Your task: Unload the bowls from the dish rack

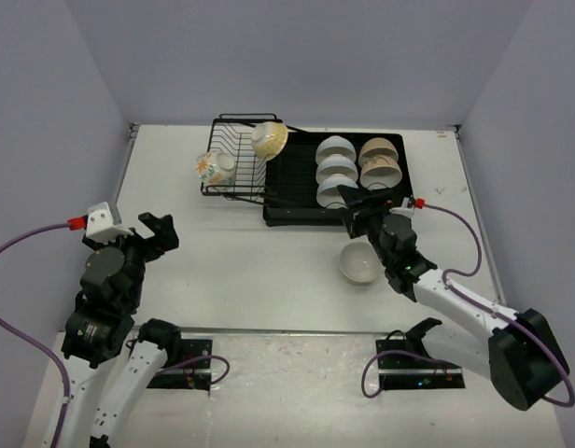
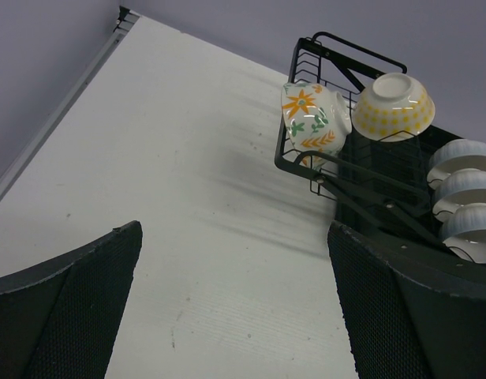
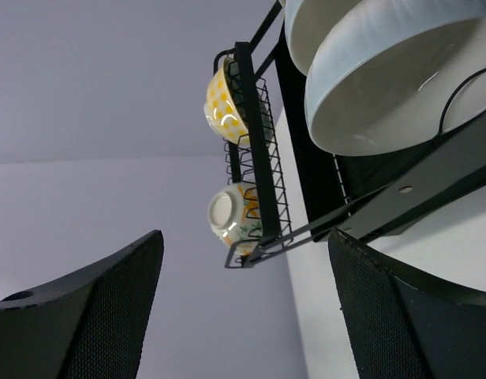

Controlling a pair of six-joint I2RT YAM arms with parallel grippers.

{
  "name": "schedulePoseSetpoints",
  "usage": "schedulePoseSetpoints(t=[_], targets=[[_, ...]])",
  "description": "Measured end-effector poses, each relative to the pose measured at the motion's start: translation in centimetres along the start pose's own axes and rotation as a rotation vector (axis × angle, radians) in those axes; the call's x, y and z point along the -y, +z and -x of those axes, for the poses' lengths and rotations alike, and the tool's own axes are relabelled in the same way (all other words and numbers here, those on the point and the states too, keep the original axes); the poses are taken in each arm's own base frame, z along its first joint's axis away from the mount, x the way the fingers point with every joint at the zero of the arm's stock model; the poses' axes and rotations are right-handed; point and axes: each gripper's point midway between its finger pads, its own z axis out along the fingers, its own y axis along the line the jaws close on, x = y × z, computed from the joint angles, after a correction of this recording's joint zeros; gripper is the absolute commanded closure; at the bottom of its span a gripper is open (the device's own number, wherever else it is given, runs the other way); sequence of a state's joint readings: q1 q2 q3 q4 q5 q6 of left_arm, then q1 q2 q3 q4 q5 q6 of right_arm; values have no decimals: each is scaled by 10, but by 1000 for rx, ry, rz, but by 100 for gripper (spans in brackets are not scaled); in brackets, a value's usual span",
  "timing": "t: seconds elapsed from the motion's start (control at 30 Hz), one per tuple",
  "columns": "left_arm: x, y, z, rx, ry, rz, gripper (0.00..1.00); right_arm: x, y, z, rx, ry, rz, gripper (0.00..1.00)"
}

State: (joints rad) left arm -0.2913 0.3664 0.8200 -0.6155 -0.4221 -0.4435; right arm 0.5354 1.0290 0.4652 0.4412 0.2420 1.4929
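The dish rack is a black wire basket (image 1: 233, 168) joined to a black tray (image 1: 407, 177). In the basket lean a yellow patterned bowl (image 1: 270, 140) (image 2: 393, 106) (image 3: 218, 99) and a flowered bowl (image 1: 213, 168) (image 2: 312, 118) (image 3: 235, 215). Three white bowls (image 1: 335, 168) (image 2: 464, 189) (image 3: 385, 87) stand on edge in the tray, with cream bowls (image 1: 379, 161) beside them. A pale bowl (image 1: 359, 264) sits upright on the table in front of the tray. My right gripper (image 1: 365, 207) (image 3: 244, 237) hangs open and empty at the tray's front edge. My left gripper (image 1: 160, 231) (image 2: 235, 230) is open over bare table.
The white table (image 1: 250, 280) is walled at the back and both sides. The right arm's forearm (image 1: 455, 299) stretches from the near right toward the tray, just right of the pale bowl. Purple cables (image 1: 26, 243) loop from both wrists.
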Motion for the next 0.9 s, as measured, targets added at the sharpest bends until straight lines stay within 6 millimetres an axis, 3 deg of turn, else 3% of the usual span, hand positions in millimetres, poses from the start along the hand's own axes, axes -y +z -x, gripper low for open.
schedulePoseSetpoints(t=[0.3,0.5,0.9], targets=[[0,-1,1,5,-1,-2,0,8,24,2,45,157,1,25],[0,-4,3,16,-7,-7,0,11,30,13,113,175,0,40],[0,-6,5,26,-12,-16,0,23,56,16,164,154,-49,45]])
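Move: The front white bowl in the rack stands about 9 cm ahead of the right hand, 1 cm to its right and some 9 cm below. Behind it is the second white bowl, about 14 cm ahead of the hand, 1 cm right. The front brown bowl in the rack is 15 cm ahead, 12 right; the unloaded bowl lies on the table 8 back, 5 right. From the left hand the front white bowl is some 20 cm ahead and 45 right, lower. The front white bowl is approached by the right hand, which slides forward about 5 cm and sinks some 3 cm towards it. On the way the wrist turns clockwise about 10 degrees and rolls slightly, left side rising, while the fingers, set one above the other, narrow from wide to about half open; no contact can be made out yet. ##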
